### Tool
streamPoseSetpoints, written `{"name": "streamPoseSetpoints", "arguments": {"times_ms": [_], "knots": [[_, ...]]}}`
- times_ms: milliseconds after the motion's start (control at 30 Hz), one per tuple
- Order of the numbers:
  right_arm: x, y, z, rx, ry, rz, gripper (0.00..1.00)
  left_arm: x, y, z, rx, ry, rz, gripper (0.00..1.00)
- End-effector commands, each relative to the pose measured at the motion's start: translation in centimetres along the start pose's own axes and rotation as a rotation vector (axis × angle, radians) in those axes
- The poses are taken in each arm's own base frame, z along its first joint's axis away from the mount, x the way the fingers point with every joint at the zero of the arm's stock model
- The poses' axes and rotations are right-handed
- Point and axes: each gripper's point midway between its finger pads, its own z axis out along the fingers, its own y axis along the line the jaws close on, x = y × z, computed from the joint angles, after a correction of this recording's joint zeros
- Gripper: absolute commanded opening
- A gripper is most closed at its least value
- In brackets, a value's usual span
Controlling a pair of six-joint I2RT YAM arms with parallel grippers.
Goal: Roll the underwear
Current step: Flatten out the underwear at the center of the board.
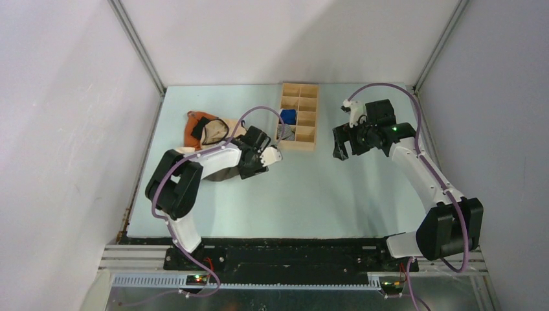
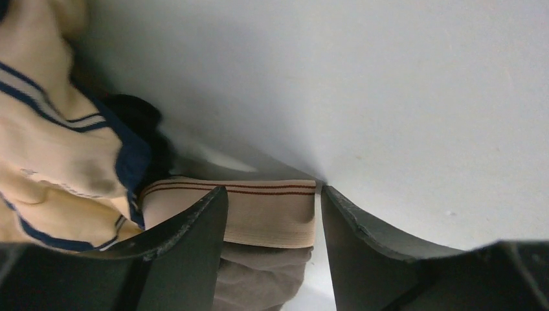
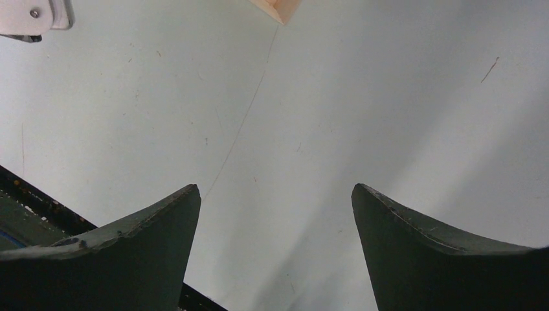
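Note:
The underwear lies at the left of the table: a pale beige waistband with two thin brown stripes and olive-brown fabric below it. In the top view only a dark patch of the underwear shows under the left arm. My left gripper is low over it, jaws apart, straddling the waistband's end. The left finger overlaps the band, and a thin gap separates the right finger from its edge. My left gripper points toward the garments. My right gripper hangs open over bare table; the right wrist view shows nothing between its fingers.
A cream-and-orange garment with dark trim lies just behind the underwear and touches it. A wooden compartment box stands at the back centre, holding a blue roll and a grey one. White walls enclose the table.

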Motion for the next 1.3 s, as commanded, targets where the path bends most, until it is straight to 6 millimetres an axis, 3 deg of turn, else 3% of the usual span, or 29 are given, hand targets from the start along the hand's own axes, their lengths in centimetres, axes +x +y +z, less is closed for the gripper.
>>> {"name": "streamPoseSetpoints", "arguments": {"times_ms": [0, 200, 333, 433, 567, 667, 733, 833, 867, 900, 933, 967, 1000, 1033, 1133, 1267], "knots": [[-1.3, 0.3, -0.2, -0.016, -0.046, -0.006, 0.91, 0.3, -1.7, -1.3, 0.102, 0.014, 0.042, 0.61], [-1.4, 0.3, -0.2, -0.017, -0.051, -0.002, 0.91, 1.2, -1.7, -2.2, 0.08, 0.021, 0.064, 0.57], [-1.5, 0.6, 0.1, -0.033, -0.052, 0.01, 0.91, 1.7, -1.0, -1.0, 0.04, 0.057, 0.091, 0.5], [-1.7, 0.9, 0.3, -0.041, -0.056, 0.008, 0.91, 2.0, -0.4, -0.3, 0.017, 0.091, 0.114, 0.32], [-1.8, 1.3, 0.5, -0.05, -0.058, 0.001, 0.91, 2.4, -0.3, -0.3, 0.019, 0.118, 0.128, 0.17], [-2.0, 1.7, 0.6, -0.059, -0.064, -0.001, 0.91, 2.0, -0.4, -1.2, 0.032, 0.1, 0.102, 0.04], [-2.2, 1.7, 0.6, -0.059, -0.07, 0.001, 0.9, 0.9, -0.3, -2.4, 0.048, 0.048, 0.068, 0.0], [-2.5, 1.8, 0.6, -0.061, -0.076, 0.009, 0.9, -2.0, 1.1, -6.1, 0.054, -0.053, -0.009, 0.0], [-2.8, 1.8, 0.6, -0.062, -0.08, 0.01, 0.9, -2.6, 0.5, -7.1, 0.109, -0.085, -0.023, 0.0], [-2.9, 1.8, 0.6, -0.061, -0.085, 0.01, 0.9, -4.6, 1.7, -9.4, 0.091, -0.159, -0.053, 0.0], [-3.1, 1.8, 0.5, -0.064, -0.091, 0.008, 0.9, -5.3, 1.1, -10.6, 0.146, -0.198, -0.067, 0.0], [-3.3, 1.9, 0.5, -0.066, -0.097, 0.006, 0.9, -7.0, 2.1, -13.1, 0.133, -0.274, -0.085, 0.0], [-3.4, 2.0, 0.4, -0.071, -0.102, 0.004, 0.9, -7.8, 1.5, -14.3, 0.183, -0.325, -0.09, 0.0], [-3.5, 2.0, 0.4, -0.072, -0.105, 0.004, 0.89, -9.0, 2.4, -16.6, 0.165, -0.393, -0.094, 0.0], [-3.6, 2.5, 0.3, -0.101, -0.111, -0.007, 0.87, -11.4, 2.7, -21.1, 0.169, -0.557, -0.076, 0.0], [-3.8, 3.7, -0.2, -0.188, -0.129, -0.049, 0.87, -13.0, 3.4, -27.9, 0.107, -0.758, 0.034, 0.0]]}}
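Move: The underwear's near waistband corner lies about 2 cm back and 2 cm left of the left hand, some 2 cm below; the garment's middle is roughly 8 cm to the left, level fore and aft. A beige garment with navy trim sits about 10 cm ahead and 6 left, and the wooden box's middle some 19 cm ahead and 11 right. From the right hand, that corner is about 31 cm left, level fore and aft, 17 below. The underwear's waistband corner is pinched by the left fingers, which ease about 2 cm back and 2 cm left close over the board while shutting fully on it. The left hand then pulls it swiftly up some 23 cm and about 10 cm right, away from the pile, fingertips tilting some 30 degrees to the right. The open right hand creeps about 3 cm left. ##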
